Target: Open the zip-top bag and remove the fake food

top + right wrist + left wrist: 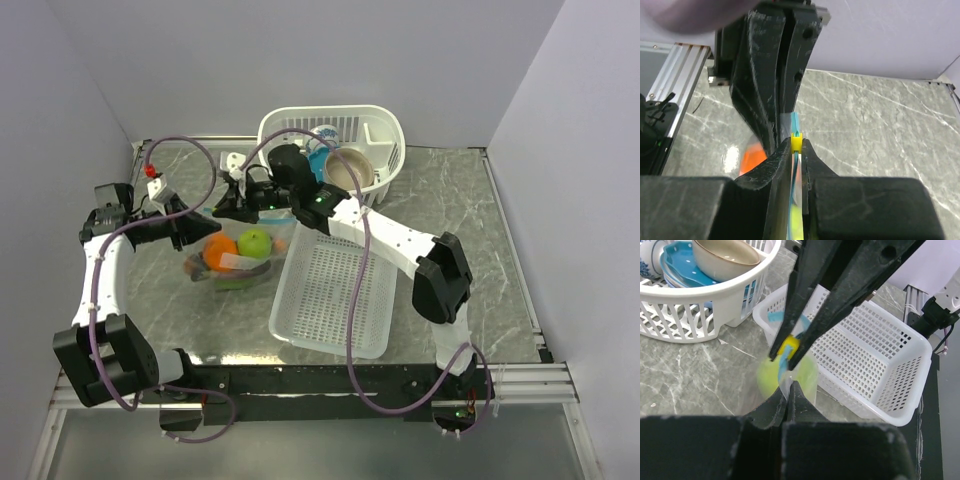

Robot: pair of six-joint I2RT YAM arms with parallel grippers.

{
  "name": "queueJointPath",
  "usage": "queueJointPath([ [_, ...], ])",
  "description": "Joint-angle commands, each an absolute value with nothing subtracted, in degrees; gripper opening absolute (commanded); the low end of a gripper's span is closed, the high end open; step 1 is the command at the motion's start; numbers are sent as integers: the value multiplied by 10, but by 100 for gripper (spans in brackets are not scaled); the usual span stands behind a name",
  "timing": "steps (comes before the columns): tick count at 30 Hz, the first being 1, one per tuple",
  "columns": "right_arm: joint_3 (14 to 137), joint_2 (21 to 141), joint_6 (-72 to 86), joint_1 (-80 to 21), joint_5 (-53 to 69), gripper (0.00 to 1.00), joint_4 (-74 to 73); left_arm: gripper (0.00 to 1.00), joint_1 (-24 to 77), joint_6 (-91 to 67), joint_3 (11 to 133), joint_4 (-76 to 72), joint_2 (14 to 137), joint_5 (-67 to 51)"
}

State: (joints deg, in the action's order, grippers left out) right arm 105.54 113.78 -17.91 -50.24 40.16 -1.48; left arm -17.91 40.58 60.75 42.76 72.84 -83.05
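Observation:
The zip-top bag (238,268) is held up above the marble table, left of centre, clear with a teal zip strip (795,122). Inside it are an orange ball (218,250) and a green round fruit (256,242); any other pieces are hard to make out. My left gripper (198,232) is shut on the clear plastic at the bag's edge (785,382). My right gripper (224,208) is shut on the yellow zip slider (797,141), just opposite the left fingers. In the left wrist view the right gripper (782,354) pinches the slider (788,346) above the blurred green fruit (807,377).
A white flat mesh tray (335,300) lies right of the bag, close to it. A white dish rack (385,125) at the back holds a tan bowl (348,168) and blue dishes (677,265). The right arm reaches across over the tray.

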Motion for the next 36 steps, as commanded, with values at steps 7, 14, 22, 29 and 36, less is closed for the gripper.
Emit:
queueJointPath([
  [7, 943, 1056, -163, -462, 394, 7, 34, 1, -214, 312, 693, 376, 703, -970],
  [14, 921, 1042, -159, -443, 395, 8, 34, 1, -237, 227, 696, 285, 683, -971],
  [22, 874, 1025, -163, -419, 385, 8, 33, 1, -268, 104, 686, 148, 666, -971],
  [29, 807, 1001, -154, -410, 367, 8, 52, 1, -322, 90, 719, 123, 705, -971],
  [36, 792, 1005, -150, -410, 351, 8, 60, 1, -352, 158, 741, 192, 752, -971],
])
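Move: My right fingers hold the yellow zip slider, which sits about 3 cm ahead of my left fingertips, 2 cm to their right and slightly above. The zip's right end lies some 14 cm to the right of my right hand, level fore and aft and about 4 cm lower. The apple hangs about 5 cm right of that hand, 5 back and 9 below; the empty white basket's middle is roughly 22 cm right, 15 back and 18 down. I draw my hands apart along the zip. The right, still pinching the slider, travels about 9 cm right, sinking 7 cm and easing forward, towards the zip's right end and the empty basket's far left corner. The left keeps its pinch on the bag's left corner and hauls it about 9 cm left and 8 cm up, drifting forward and turning some 15 degrees counter-clockwise. ##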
